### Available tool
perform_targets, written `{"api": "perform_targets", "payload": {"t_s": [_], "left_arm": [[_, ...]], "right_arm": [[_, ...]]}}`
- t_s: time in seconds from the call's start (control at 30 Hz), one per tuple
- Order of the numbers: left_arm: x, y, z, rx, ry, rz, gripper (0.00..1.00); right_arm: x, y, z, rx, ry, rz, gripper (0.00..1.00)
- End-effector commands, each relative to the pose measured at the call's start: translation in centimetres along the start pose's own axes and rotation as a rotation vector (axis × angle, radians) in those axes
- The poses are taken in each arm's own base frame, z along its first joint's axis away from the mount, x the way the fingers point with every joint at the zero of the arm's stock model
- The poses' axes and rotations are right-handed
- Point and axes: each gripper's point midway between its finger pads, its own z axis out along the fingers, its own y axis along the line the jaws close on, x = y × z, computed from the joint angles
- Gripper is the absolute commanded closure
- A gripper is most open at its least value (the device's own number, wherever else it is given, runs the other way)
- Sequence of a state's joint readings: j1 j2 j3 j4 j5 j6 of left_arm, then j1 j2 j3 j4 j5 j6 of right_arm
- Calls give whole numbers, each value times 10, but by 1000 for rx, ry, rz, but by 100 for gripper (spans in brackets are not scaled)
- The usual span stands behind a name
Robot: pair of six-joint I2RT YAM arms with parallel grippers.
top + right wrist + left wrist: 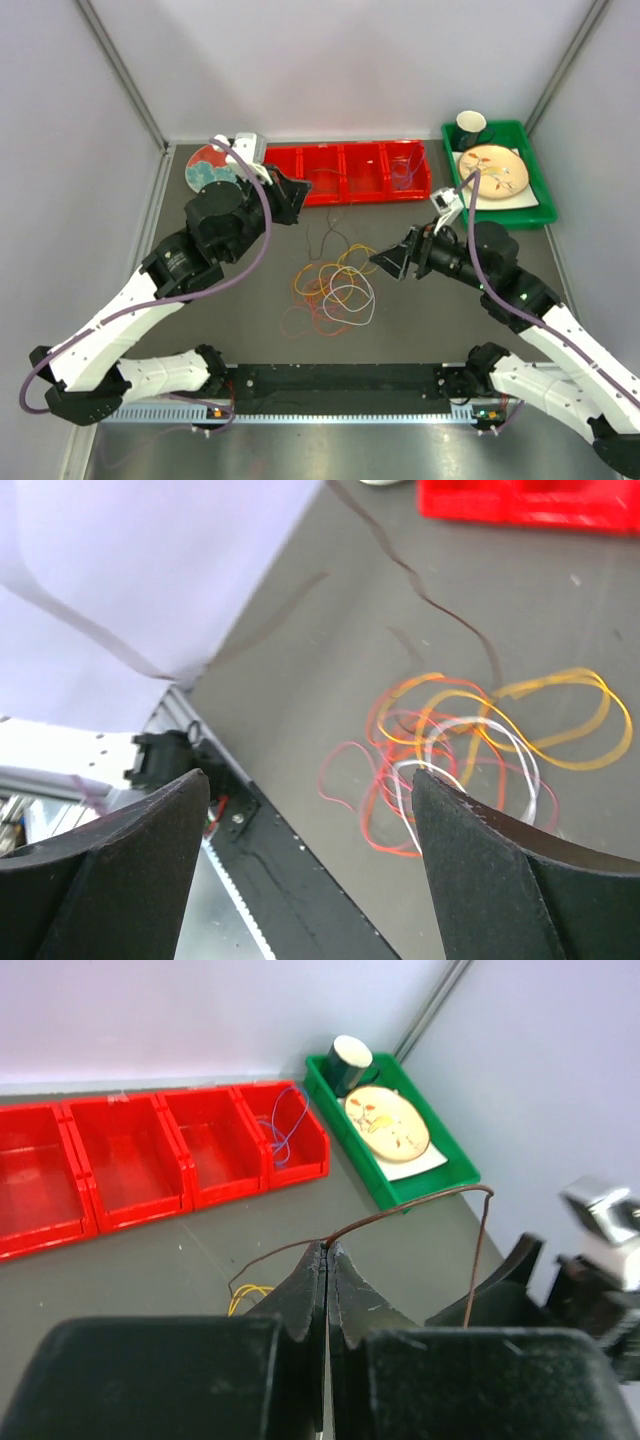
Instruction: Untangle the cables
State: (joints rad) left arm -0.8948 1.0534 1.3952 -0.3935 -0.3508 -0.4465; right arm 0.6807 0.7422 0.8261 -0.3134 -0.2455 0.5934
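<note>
The cables (335, 285) lie in a loose tangle of orange, yellow, red and white loops at the table's middle, also seen in the right wrist view as a tangle (470, 750). My left gripper (328, 1248) is shut on a thin brown cable (420, 1203), which arcs up to the right and drops down. From above, that left gripper (303, 190) hovers in front of the red bins, up and left of the tangle. My right gripper (380, 262) stands open just right of the tangle. Between its right gripper fingertips (310, 775) there is nothing. A purple cable (285, 1130) rests in the rightmost bin.
A row of red bins (350, 172) runs along the back. At the back right, a green tray (545, 205) holds a patterned plate (492, 170) and a dark cup (471, 125). A red-and-blue plate (205, 168) lies back left. A black rail (340, 380) borders the near edge.
</note>
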Motion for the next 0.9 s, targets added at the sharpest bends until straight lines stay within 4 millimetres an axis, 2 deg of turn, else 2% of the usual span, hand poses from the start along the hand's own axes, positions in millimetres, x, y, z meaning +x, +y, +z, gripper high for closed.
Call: {"api": "perform_targets", "payload": {"t_s": [0.0, 0.1, 0.3, 0.4, 0.7, 0.87], "left_arm": [[1, -9, 2, 49, -13, -23, 100], [3, -12, 1, 71, -5, -30, 100], [2, -19, -4, 115, -11, -48, 100], [2, -23, -7, 142, -4, -54, 100], [3, -27, -13, 176, 0, -68, 100], [8, -30, -12, 194, 10, -87, 100]], "right_arm": [[-33, 48, -10, -186, -84, -87, 18], [-36, 43, 0, -162, -82, -92, 18], [-42, 7, 34, -6, -111, -63, 20], [-40, -1, 53, 6, -107, -43, 20], [-43, 3, 82, -43, -100, -36, 20], [-37, -1, 96, -44, -70, -25, 19]]}}
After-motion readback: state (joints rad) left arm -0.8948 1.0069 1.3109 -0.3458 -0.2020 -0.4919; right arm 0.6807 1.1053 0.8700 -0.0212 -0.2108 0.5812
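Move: The brown cable drapes from my left fingertips down to the tangle. The middle of that strand is about 8 cm ahead of my open right hand, 6 cm to its left and 6 cm lower. The yellow loop lies 9 cm ahead, 1 cm left, and the tangle's middle 2 cm ahead, 5 cm left, both some 26 cm down; the red bin sits 32 cm ahead, 5 cm left, 24 cm down. From my left hand, mid-strand is 2 cm ahead, 4 cm right, 21 cm below. I bring my wide-open right hand to the brown strand between my left hand and the tangle: a small lift, then about 7 cm forward and 5 cm left while sinking some 5 cm from that peak. My left hand keeps its pinch on the brown cable up high, easing roughly 2 cm back, slightly right and down, and turning a little clockwise. ##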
